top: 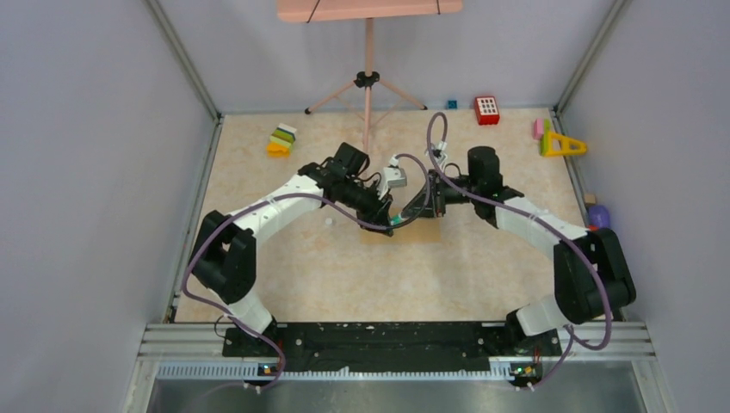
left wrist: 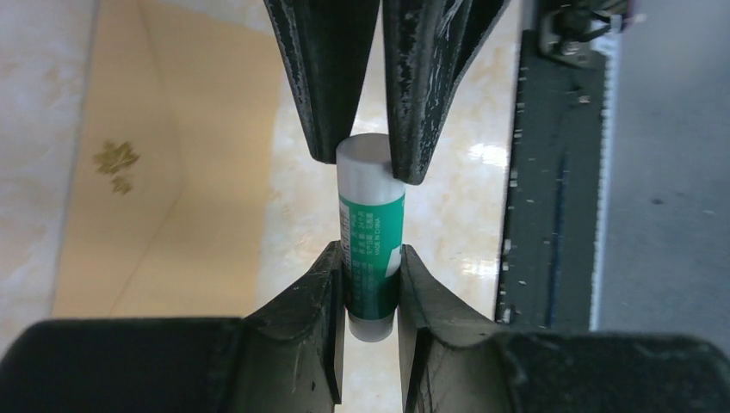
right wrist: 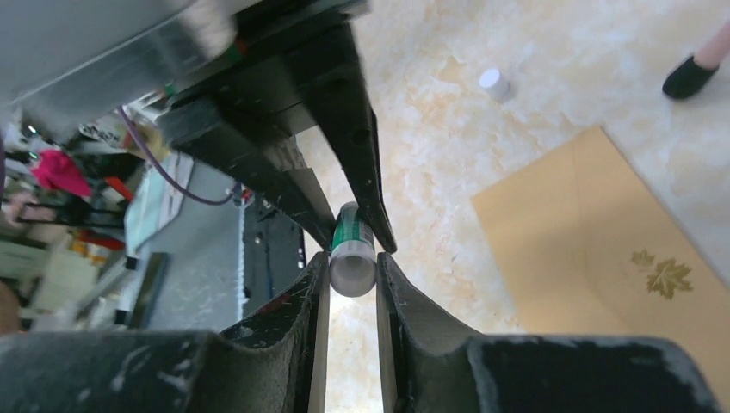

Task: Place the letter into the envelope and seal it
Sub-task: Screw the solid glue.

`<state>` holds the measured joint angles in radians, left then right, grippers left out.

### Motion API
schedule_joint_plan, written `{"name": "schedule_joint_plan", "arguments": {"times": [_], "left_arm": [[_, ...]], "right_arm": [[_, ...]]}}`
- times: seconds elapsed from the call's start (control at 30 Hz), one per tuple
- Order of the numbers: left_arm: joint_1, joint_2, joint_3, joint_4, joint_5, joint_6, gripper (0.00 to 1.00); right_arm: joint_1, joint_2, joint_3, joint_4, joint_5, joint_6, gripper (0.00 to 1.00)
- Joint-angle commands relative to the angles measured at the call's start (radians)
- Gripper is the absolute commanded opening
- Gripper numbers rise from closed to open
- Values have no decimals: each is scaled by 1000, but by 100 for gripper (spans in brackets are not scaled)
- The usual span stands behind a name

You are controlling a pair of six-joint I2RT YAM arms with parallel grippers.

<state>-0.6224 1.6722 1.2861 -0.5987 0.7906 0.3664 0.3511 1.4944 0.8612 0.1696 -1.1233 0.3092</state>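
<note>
Both grippers meet over the table's middle and hold one green-and-white glue stick (top: 394,220) between them. My left gripper (left wrist: 372,254) is shut on its green body (left wrist: 372,241). My right gripper (right wrist: 353,258) is shut on its white end (right wrist: 352,268). The right gripper's fingers (left wrist: 422,95) show at the top of the left wrist view. The brown envelope (top: 415,232) lies flat on the table under and beside the grippers, with its leaf mark (right wrist: 667,277) facing up. It also shows in the left wrist view (left wrist: 172,198). The letter is not in view.
A small white cap (right wrist: 494,82) lies on the table left of the envelope (top: 328,221). Toy blocks sit along the back: a yellow-green stack (top: 281,140), a red block (top: 486,109), a yellow triangle (top: 561,144). A pink tripod (top: 368,82) stands at the back centre.
</note>
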Motion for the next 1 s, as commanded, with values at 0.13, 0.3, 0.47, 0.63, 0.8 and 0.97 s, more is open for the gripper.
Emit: {"name": "schedule_joint_plan", "arguments": {"times": [0.13,0.3,0.47,0.63,0.8,0.97], "left_arm": [[34,50,70,-193,391,123,0],[34,37,58,-150,338,87,0],[36,-20,-7,9,167,-19,0],[33,-57,-45,84,8,-58,0],[30,-73,-64,119,-78,-70,0],[11,-75,-73,144,-203,-74,0]], "right_arm": [[53,-230,-90,22,-63,-429,32],[63,-232,-80,37,-25,-336,52],[44,-160,2,-39,39,-171,57],[3,-114,-18,77,51,51,57],[-14,-90,-25,134,107,144,57],[-24,-15,2,91,138,194,57]]}}
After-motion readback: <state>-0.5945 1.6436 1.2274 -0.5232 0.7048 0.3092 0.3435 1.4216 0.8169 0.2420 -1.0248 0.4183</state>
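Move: Already held in the left hand, the solid glue has its middle about 1 cm ahead, 1 cm right and 1 cm above that hand's point. From the right hand, whose fingers are already shut on the white end, it lies some 3 cm left, 1 cm back and 1 cm below. The envelope's middle is straight under the right hand, roughly 18 cm down; at that same depth, the loose white cap is about 19 cm left and 2 cm back, the tripod foot 10 cm left and 6 cm ahead. With the right fingers still pinching the solid glue's white end, both hands swing back about 4 cm and rise 2 to 3 cm together, the right twisting some 25 degrees about its finger line, forward side lifting, while the left counter-turns a little and keeps its grip on the green body. Partway through that twist the right fingers begin to open and let go of the end, then both hands come forward again about 5 cm and sink a little, the right winding its twist back with its fingers open on either side of the end. ##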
